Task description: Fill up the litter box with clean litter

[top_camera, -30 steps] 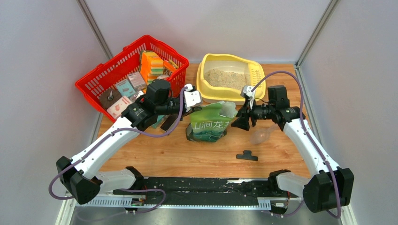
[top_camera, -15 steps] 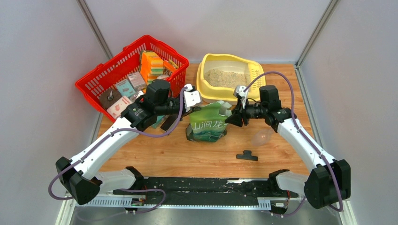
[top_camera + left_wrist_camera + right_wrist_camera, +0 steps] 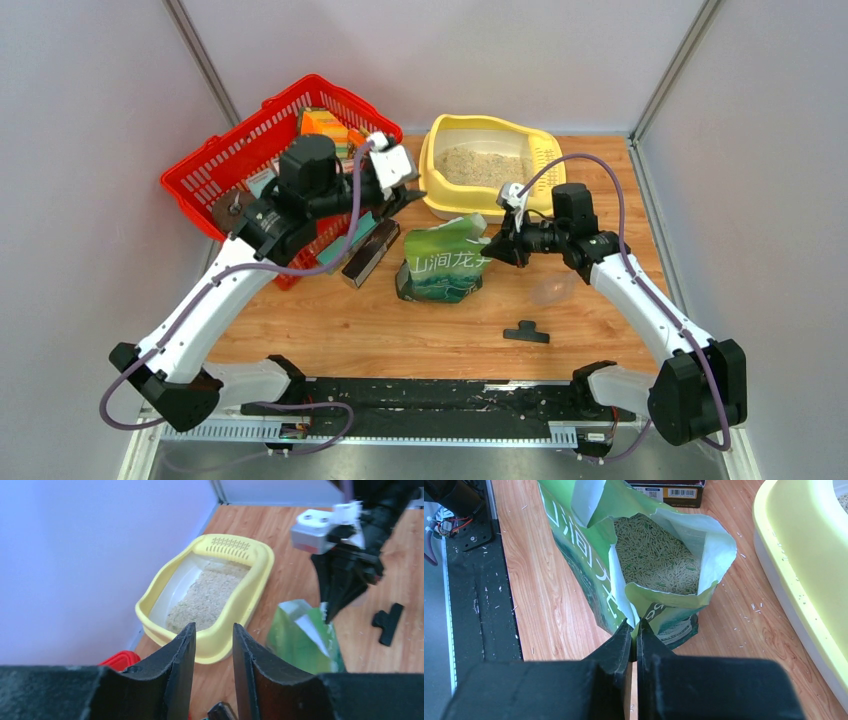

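Note:
The pale yellow litter box point(image 3: 441, 196) stands at the back of the table, with a layer of beige clean litter point(image 3: 484, 166) in its white basin. The open green bag point(image 3: 443, 266) stands in front of it, more litter point(image 3: 656, 560) showing inside its mouth. My right gripper point(image 3: 634, 628) is shut on the near edge of the bag's mouth point(image 3: 644, 594); from above it point(image 3: 488, 252) sits at the bag's right top. My left gripper point(image 3: 213, 632) point(image 3: 410, 193) hangs open and empty, above the table just left of the litter box point(image 3: 250, 597), between it and the basket.
A red mesh basket point(image 3: 235, 150) of packaged goods stands back left, under my left arm. A dark box point(image 3: 364, 261) lies left of the bag. A clear scoop point(image 3: 555, 290) and a black clip point(image 3: 526, 332) lie on the wood to the right front.
My left gripper has opened and lifted away from the bag's top left toward the basket. My right gripper has moved in to the bag's mouth and shut on its edge.

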Controlling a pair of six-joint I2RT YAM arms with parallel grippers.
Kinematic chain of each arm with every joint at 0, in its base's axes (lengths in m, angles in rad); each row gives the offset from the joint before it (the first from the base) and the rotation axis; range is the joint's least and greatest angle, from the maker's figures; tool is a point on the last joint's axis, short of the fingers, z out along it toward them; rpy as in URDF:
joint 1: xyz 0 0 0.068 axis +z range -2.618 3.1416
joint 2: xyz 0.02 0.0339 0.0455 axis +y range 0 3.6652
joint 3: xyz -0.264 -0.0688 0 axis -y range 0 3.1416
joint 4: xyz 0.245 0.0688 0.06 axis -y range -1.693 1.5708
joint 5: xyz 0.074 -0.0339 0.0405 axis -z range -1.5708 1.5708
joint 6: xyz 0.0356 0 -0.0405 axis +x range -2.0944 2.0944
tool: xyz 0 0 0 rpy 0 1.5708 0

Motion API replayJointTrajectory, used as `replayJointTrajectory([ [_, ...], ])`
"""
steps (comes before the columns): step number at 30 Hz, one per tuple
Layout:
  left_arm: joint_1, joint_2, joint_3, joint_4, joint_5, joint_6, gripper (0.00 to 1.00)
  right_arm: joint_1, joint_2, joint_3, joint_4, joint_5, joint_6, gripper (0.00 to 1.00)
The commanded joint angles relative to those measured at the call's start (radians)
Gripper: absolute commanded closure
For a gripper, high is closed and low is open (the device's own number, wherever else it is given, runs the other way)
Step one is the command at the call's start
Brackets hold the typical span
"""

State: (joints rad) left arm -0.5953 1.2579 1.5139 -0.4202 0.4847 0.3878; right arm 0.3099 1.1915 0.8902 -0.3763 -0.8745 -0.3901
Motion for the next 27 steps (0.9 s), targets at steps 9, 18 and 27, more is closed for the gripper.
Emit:
replayJointTrajectory([
  [9,0.063,0.316,0.063,-0.055,0.135,0.189,0.88,0.009,0.008,0.029,0.039,-0.001,-0.001,0.96],
  [18,0.026,0.426,0.006,0.116,0.319,0.086,0.92,0.009,0.008,0.023,0.062,0.0,0.031,0.96],
  [27,-0.021,0.544,0.04,0.198,0.373,0.051,0.92,0.009,0.008,0.039,0.06,0.002,0.059,0.96],
])
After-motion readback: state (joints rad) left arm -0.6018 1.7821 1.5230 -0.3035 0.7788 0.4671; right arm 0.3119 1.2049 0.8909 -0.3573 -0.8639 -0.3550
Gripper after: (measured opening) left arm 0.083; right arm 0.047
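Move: The litter bag stands about 32 cm below the left hand, some 6 cm to its right and about level fore and aft; the litter box is about 21 cm ahead and 16 cm right, the black box 4 cm ahead and 8 cm left. The right hand still pinches the bag's rim; the bag's middle lies about 9 cm left, 2 cm ahead and 10 cm below it, the scoop 13 cm right and 1 cm back. Left hand swings forward, then down about 19 cm and right towards the bag, fingers closing empty; right holds rim. ##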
